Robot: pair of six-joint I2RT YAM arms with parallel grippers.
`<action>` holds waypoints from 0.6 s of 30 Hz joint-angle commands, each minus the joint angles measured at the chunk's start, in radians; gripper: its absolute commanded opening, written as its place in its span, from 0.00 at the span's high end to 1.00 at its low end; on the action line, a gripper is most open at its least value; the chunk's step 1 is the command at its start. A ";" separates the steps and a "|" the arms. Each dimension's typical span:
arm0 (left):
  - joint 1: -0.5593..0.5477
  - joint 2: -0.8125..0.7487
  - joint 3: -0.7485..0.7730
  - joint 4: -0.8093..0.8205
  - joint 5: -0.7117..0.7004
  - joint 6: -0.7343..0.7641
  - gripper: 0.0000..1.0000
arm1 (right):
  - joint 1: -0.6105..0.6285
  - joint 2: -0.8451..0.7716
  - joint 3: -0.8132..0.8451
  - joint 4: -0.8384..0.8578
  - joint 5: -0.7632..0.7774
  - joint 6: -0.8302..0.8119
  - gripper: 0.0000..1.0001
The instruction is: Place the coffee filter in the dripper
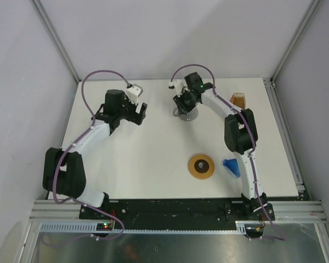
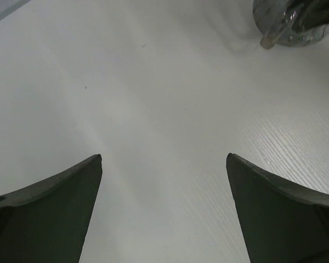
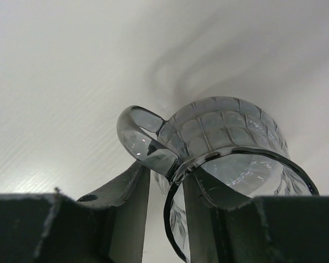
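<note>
The dripper [image 1: 232, 166], a small translucent blue ribbed cone, lies on its side near the table's front right, beside the right arm. No single coffee filter shows in any view. My right gripper [image 1: 182, 104] [image 3: 167, 170] is at the clear glass jug [image 1: 187, 112] [image 3: 230, 137] at the table's middle back. Its jaws straddle the jug's rim next to the handle, one finger outside and one inside. A thin gap still shows between the outer finger and the glass. My left gripper [image 1: 141, 112] [image 2: 164, 159] hangs wide open over bare table, left of the jug, holding nothing.
A flat brown ring [image 1: 201, 166] with a dark hole lies just left of the dripper. A thick orange-brown stack of filters [image 1: 238, 100] stands at the back right. The jug's base [image 2: 296, 27] shows at the top right of the left wrist view.
</note>
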 commanded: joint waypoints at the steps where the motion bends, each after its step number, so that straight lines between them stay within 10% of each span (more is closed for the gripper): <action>1: 0.012 -0.053 -0.018 0.014 -0.011 0.018 0.00 | 0.087 -0.125 -0.109 0.076 0.066 0.112 0.66; 18: 0.022 -0.104 -0.047 0.014 -0.006 0.007 0.00 | 0.349 -0.234 -0.293 0.187 0.295 0.495 0.65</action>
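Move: The carafe is already pinched in the right hand's fingers at the rim beside its handle, its middle about 3 cm to the right of the fingers and 5 cm below. The clear middle of the table it goes to lies roughly 14 cm back and 11 cm left, with the cork disc about 27 cm back and 8 cm right. From the open left hand that clear spot is some 5 cm back, 11 cm right, 16 cm down. The carafe is carried back and to the left by the right hand, about 15 cm in all and practically level, into the clear middle of the table and towards the waiting left gripper. The right fingers keep their pinch on the rim by the handle, while the wrist turns about 10 degrees clockwise, mostly in the second half, and tips slightly. ##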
